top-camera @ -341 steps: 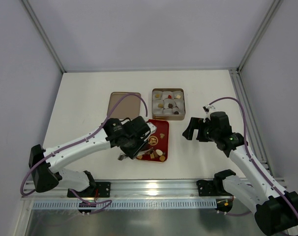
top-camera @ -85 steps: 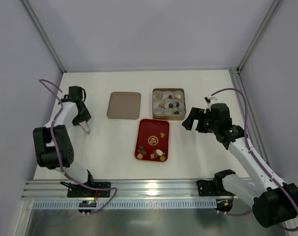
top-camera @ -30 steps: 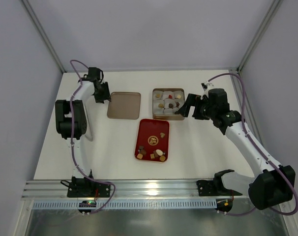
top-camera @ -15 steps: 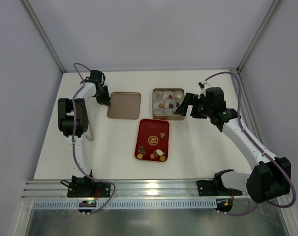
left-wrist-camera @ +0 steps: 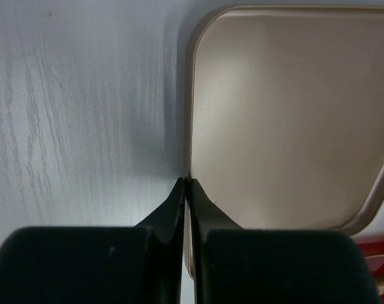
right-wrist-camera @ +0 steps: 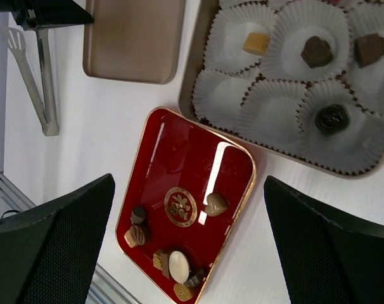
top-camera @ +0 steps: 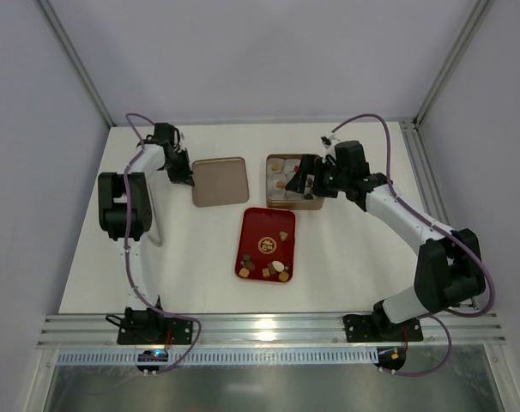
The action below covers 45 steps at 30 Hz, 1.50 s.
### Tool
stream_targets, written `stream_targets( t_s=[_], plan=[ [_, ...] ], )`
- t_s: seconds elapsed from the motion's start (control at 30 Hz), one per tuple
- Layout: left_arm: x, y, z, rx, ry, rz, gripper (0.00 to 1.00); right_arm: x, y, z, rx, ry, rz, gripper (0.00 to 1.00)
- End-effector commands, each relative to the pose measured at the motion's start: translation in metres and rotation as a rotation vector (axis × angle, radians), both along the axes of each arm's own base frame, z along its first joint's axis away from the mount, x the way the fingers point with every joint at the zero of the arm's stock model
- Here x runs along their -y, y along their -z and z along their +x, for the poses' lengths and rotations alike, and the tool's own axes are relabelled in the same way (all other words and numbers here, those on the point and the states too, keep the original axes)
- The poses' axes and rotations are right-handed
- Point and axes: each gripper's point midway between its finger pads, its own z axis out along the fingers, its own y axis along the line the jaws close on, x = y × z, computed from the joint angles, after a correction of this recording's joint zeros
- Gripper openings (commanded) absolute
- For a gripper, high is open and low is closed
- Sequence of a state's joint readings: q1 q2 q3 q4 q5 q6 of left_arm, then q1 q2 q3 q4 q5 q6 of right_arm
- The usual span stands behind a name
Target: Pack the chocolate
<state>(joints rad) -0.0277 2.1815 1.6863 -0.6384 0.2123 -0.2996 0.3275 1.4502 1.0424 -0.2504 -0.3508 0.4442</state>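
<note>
Several chocolate pieces lie at the near end of the red tray [top-camera: 258, 225], among them a cream oval [right-wrist-camera: 178, 266]; a tan heart [right-wrist-camera: 216, 204] lies farther back. More chocolate sits in white paper cups in the gold box [top-camera: 299, 207], such as a tan piece [right-wrist-camera: 256, 43] and a dark one [right-wrist-camera: 317, 52]. My left gripper [left-wrist-camera: 187, 182] is shut on the left rim of the tan lid [left-wrist-camera: 287, 114], seen left of the table's middle. My right gripper [top-camera: 305, 178] hangs open above the box; between its fingers the wrist view shows the tray [right-wrist-camera: 179, 158].
Metal tongs [right-wrist-camera: 37, 76] lie on the white table left of the tray. The lid [top-camera: 219, 181] sits just left of the box. Frame posts and grey walls ring the table, and a metal rail runs along the near edge.
My left gripper has closed on the lid's left edge, and the lid has shifted and turned slightly. My right gripper has swung left, from beside the box to above it.
</note>
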Motion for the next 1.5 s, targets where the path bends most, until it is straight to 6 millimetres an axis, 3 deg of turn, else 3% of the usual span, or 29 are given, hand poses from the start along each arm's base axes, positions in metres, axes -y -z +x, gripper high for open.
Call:
stream_targets(
  t_s=[0.0,0.17,0.2,0.27,0.3,0.37,0.4,0.43,0.47,0.57,0.67,0.8,1.13,1.2,1.33,1.47],
  plan=[
    [0.005,-0.055,0.000,0.082,-0.002,-0.094,0.00,-0.042,-0.041,0.028,0.119,-0.073,0.072,1.00],
    [0.010,-0.074,-0.014,0.097,0.002,-0.125,0.00,-0.079,-0.038,0.051,0.109,-0.125,0.079,1.00],
    [-0.001,-0.079,-0.014,0.108,-0.024,-0.130,0.00,-0.091,-0.034,0.058,0.098,-0.139,0.074,1.00],
    [-0.002,-0.084,-0.016,0.113,-0.029,-0.136,0.00,-0.105,-0.031,0.062,0.084,-0.164,0.076,1.00],
    [-0.002,-0.086,-0.018,0.113,-0.034,-0.144,0.00,-0.115,-0.043,0.068,0.106,-0.176,0.091,1.00],
    [0.000,-0.092,-0.022,0.118,-0.037,-0.157,0.00,-0.133,-0.028,0.071,0.082,-0.202,0.079,1.00],
    [0.000,-0.094,-0.023,0.119,-0.041,-0.160,0.00,-0.141,-0.037,0.076,0.097,-0.209,0.083,1.00],
    [0.000,-0.095,-0.026,0.120,-0.042,-0.164,0.00,-0.149,-0.017,0.080,0.055,-0.215,0.068,1.00],
    [-0.001,-0.096,-0.027,0.120,-0.046,-0.166,0.00,-0.156,-0.025,0.085,0.066,-0.220,0.079,1.00],
    [0.000,-0.103,-0.031,0.128,-0.051,-0.191,0.00,-0.169,-0.008,0.092,0.029,-0.225,0.080,1.00],
    [0.003,-0.116,-0.034,0.150,-0.048,-0.219,0.00,-0.175,0.004,0.096,0.002,-0.219,0.086,1.00],
    [0.001,-0.125,-0.037,0.168,-0.051,-0.230,0.00,-0.180,0.005,0.100,-0.005,-0.221,0.104,1.00],
    [0.005,-0.147,-0.042,0.207,-0.049,-0.311,0.00,-0.200,0.002,0.099,-0.057,-0.243,0.231,1.00],
    [0.007,-0.149,-0.043,0.209,-0.046,-0.324,0.00,-0.206,-0.005,0.098,-0.069,-0.252,0.289,1.00],
    [0.008,-0.149,-0.045,0.211,-0.047,-0.332,0.00,-0.218,-0.019,0.094,-0.092,-0.280,0.389,0.88],
    [0.009,-0.149,-0.048,0.213,-0.042,-0.336,0.00,-0.226,-0.031,0.089,-0.106,-0.312,0.486,0.67]
  ],
)
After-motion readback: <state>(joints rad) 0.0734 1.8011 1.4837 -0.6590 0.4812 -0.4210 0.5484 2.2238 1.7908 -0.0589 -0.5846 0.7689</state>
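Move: At the lid's left edge, the left hand already has it pinched, the lid's middle some 9 cm to its right; the chocolate box is about 34 cm right of this hand and level fore and aft. For the right hand, open and empty, the lid's right edge lies roughly 18 cm to the left, 10 cm ahead and 14 cm below. From that hand the box's middle is about 10 cm ahead, 1 cm left, and the red tray some 10 cm back and 10 cm left. Lifting the lid by its left edge, the left hand rises about 12 cm and draws back 5 cm, tilting so the lid's right side comes up, and keeps its pinch. The right hand sweeps some 20 cm left and 9 cm forward to the lid's right edge, dips a few centimetres, then rises slightly, rolls its left side up and starts closing with the edge between its fingers, not yet shut. ##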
